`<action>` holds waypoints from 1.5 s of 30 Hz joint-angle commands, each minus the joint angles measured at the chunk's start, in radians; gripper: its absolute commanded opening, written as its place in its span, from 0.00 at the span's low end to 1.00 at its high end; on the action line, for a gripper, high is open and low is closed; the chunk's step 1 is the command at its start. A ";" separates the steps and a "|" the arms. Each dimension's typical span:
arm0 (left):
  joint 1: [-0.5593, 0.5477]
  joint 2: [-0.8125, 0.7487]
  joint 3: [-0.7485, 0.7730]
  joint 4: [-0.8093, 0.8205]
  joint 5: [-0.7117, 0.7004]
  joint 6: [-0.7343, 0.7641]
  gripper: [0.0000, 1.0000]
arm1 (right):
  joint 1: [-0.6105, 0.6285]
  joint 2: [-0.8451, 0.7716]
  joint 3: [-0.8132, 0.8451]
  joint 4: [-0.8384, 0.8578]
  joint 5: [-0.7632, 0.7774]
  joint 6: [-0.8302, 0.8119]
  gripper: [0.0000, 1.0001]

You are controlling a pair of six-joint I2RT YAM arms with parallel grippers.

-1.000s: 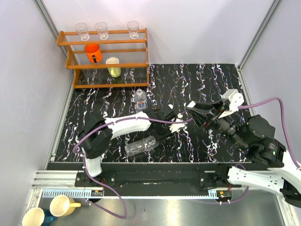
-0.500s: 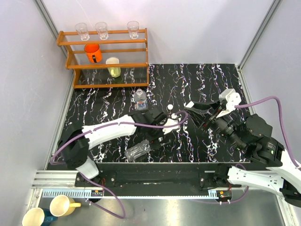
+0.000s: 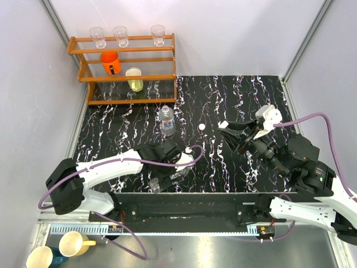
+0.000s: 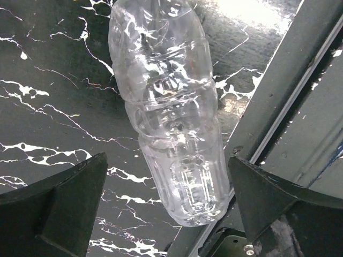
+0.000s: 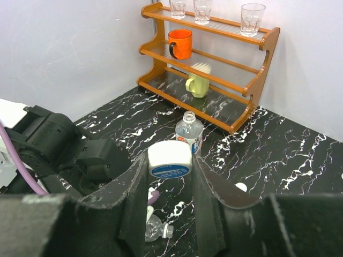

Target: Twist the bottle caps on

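My right gripper [image 5: 169, 167] is shut on a white bottle cap [image 5: 169, 160] with a blue label, held above the table at mid right [image 3: 227, 131]. A second white cap [image 3: 201, 127] lies loose on the table [image 5: 241, 187]. One clear bottle [image 3: 166, 120] stands upright with an open neck near the rack [image 5: 189, 134]. The other bottle [image 4: 171, 107] lies on its side at the table's near edge [image 3: 167, 177]. My left gripper [image 4: 167, 160] hovers over its base, open, with a finger on each side and not touching.
A wooden rack [image 3: 128, 67] at the back left holds clear glasses, an orange cup [image 3: 110, 62] and a yellow cup [image 3: 134, 80]. The table's metal front rail [image 4: 278, 96] runs right beside the lying bottle. Two mugs [image 3: 75, 243] sit below the table edge.
My left gripper opened and the left arm swung back from the table's middle to the lying bottle at the near edge. The loose cap now shows uncovered. The right gripper shifted slightly, still holding its cap.
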State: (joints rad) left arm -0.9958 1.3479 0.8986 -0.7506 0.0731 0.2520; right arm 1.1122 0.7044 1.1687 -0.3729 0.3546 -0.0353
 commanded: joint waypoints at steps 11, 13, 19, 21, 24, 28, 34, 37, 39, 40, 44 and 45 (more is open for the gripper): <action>0.022 0.117 -0.095 0.146 -0.055 0.142 0.99 | 0.009 0.020 0.071 -0.024 0.006 0.009 0.31; 0.048 0.114 -0.090 0.132 -0.024 0.179 0.99 | 0.008 0.023 0.072 -0.023 0.006 0.008 0.31; 0.103 0.047 -0.102 0.091 0.027 0.251 0.99 | 0.008 0.026 0.069 -0.029 0.006 0.002 0.32; 0.103 0.046 -0.109 0.100 0.034 0.257 0.99 | 0.008 0.026 0.066 -0.027 0.007 0.003 0.32; 0.105 0.082 -0.101 0.114 0.056 0.251 0.95 | 0.008 0.030 0.062 -0.027 0.003 0.008 0.32; 0.105 0.131 -0.076 0.137 0.073 0.248 0.90 | 0.008 0.027 0.059 -0.027 -0.002 0.015 0.31; 0.105 0.169 -0.081 0.172 0.064 0.271 0.72 | 0.008 0.023 0.045 -0.040 -0.006 0.029 0.31; 0.106 0.157 -0.087 0.177 0.054 0.277 0.58 | 0.009 0.018 0.039 -0.052 -0.006 0.057 0.30; 0.105 0.122 -0.078 0.159 0.042 0.274 0.52 | 0.008 0.015 0.040 -0.066 -0.005 0.066 0.30; 0.106 0.102 -0.072 0.146 0.034 0.273 0.52 | 0.008 0.015 0.042 -0.072 -0.009 0.071 0.29; 0.108 -0.088 0.000 0.019 -0.021 0.274 0.55 | 0.008 0.020 0.051 -0.112 -0.058 0.101 0.29; 0.108 -0.127 0.052 -0.013 -0.027 0.274 0.55 | 0.008 0.027 0.055 -0.121 -0.071 0.107 0.29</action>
State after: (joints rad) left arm -0.8917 1.4101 0.8131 -0.6682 0.1020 0.5102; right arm 1.1122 0.7246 1.2060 -0.4606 0.3389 0.0288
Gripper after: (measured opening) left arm 0.580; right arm 0.391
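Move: The left hand hangs open above the clear bottle lying on the table; the bottle's middle is about 5 cm to its right, level with it in reach and some 6 cm below, base end under the fingers. The labelled bottle stands roughly 19 cm ahead and 2 cm right, its middle about 2 cm above the hand; the loose cap lies about 22 cm ahead, 16 cm right and 9 cm down. From the right hand the lying bottle is some 19 cm left, 3 cm ahead and 41 cm below. The left hand sinks about 6 cm onto the base half of the lying bottle, easing a couple of centimetres left towards its base end and a little forward, with a short rise of about 1 cm partway and the wrist turning about 10 degrees clockwise. Once low, its wide-open fingers close to a bit over half their opening and pinch the body from both sides, then the hand starts up by about 1.5 cm, while the right hand stays nearly still and keeps its hold on its cap. ##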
